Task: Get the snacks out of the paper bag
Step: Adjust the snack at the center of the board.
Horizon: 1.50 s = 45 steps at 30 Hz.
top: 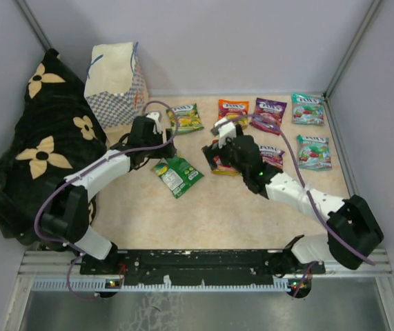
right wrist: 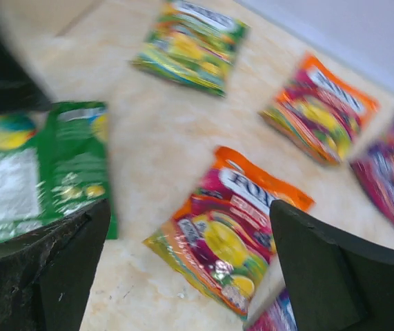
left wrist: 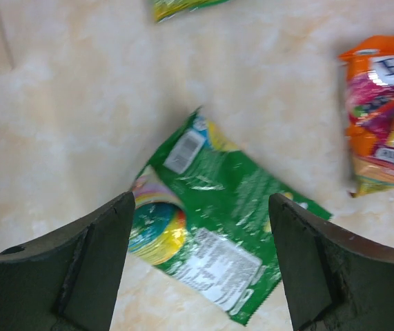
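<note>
The checkered paper bag [top: 117,83] stands at the back left. Several snack pouches lie flat on the table. A green pouch [top: 177,176] lies back side up; in the left wrist view [left wrist: 210,224] it lies on the table below and between the fingers. My left gripper [top: 148,134] [left wrist: 200,269] is open and empty above it. An orange pouch [top: 219,160] [right wrist: 241,227] lies under my right gripper [top: 224,141] [right wrist: 190,269], which is open and empty. Green-yellow [top: 185,118], orange [top: 233,109], purple [top: 269,114] and teal [top: 308,109] pouches line the back edge.
A black cloth with cream flowers [top: 45,152] is heaped at the left, beside the left arm. Another teal pouch [top: 313,152] and a purple pouch [top: 271,155] lie at the right. Grey walls close in the table on three sides.
</note>
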Motion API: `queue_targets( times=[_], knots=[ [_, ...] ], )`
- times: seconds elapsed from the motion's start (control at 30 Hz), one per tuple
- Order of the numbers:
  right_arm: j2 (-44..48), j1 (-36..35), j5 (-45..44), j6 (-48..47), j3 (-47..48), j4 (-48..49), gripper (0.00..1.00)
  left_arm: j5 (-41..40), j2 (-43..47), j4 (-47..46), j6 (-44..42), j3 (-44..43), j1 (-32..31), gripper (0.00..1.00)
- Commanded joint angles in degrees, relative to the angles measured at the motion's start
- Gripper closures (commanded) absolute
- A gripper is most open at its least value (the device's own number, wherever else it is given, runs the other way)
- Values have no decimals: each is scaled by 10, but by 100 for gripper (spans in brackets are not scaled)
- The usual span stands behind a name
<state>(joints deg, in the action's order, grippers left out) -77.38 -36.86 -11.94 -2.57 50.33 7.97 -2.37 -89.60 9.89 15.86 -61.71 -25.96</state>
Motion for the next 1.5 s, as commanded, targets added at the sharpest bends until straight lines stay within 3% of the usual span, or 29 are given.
queue_targets(
  times=[0.0, 0.07, 0.2, 0.3, 0.6, 0.77, 0.87, 0.93, 1.0, 1.03, 1.13, 1.2, 1.33, 1.47],
  knots=[
    [36, -41, 181, -297, -103, 115, 1, 49, 5, 13, 32, 33, 29, 16],
    [51, -73, 231, -504, -202, 203, 1, 49, 10, 20, 35, 33, 32, 16],
    [3, -82, 220, -643, -214, 240, 1, 51, 29, 15, 42, 51, 40, 16],
    [-47, -92, 210, -685, -231, 302, 3, 61, 42, 6, 44, 66, 48, 15],
    [-262, -167, 176, -729, -235, 507, 28, 94, 42, -6, 50, 77, 66, 15],
    [-349, -188, 171, -733, -201, 556, 37, 96, 41, -1, 49, 75, 71, 16],
    [-365, -190, 166, -737, -186, 559, 53, 97, 42, -1, 47, 73, 73, 15],
    [-362, -190, 159, -741, -183, 554, 72, 98, 42, 0, 46, 73, 75, 16],
    [-352, -190, 153, -741, -186, 553, 100, 101, 42, 0, 46, 71, 76, 16],
    [-347, -190, 151, -736, -191, 554, 100, 101, 42, 0, 47, 71, 76, 16],
    [-296, -193, 156, -702, -198, 515, 100, 102, 43, 3, 46, 67, 78, 16],
    [-232, -197, 173, -655, -191, 435, 100, 101, 47, 6, 48, 66, 79, 15],
    [-83, -203, 219, -504, -82, 114, 100, 124, 55, 5, 59, 50, 84, 16],
    [-49, -204, 213, -335, 64, -69, 100, 132, 67, 37, 66, -5, 85, 16]
  ],
)
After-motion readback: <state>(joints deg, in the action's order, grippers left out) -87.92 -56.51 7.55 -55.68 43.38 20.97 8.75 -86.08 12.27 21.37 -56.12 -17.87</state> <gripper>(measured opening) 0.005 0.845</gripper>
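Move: About 12 cm to the right hand's left and 7 cm back lies the green packet's middle, some 17 cm below. An orange packet lies about 3 cm to that hand's right, 2 cm back and as low, while the yellow-green packet stands roughly 8 cm ahead and 9 cm left. From the left hand, the green packet is about 8 cm back, 1 cm to the right and 11 cm below. Dropping back and down, then sweeping left and lower to the green packet, the right hand travels about 13 cm left and 17 cm down, its wrist swinging counter-clockwise and rolling its left side down. Its wide-open fingers shut on the packet's near edge and lift some 10 cm. The open left hand shifts about 3 cm each left, down and back. ##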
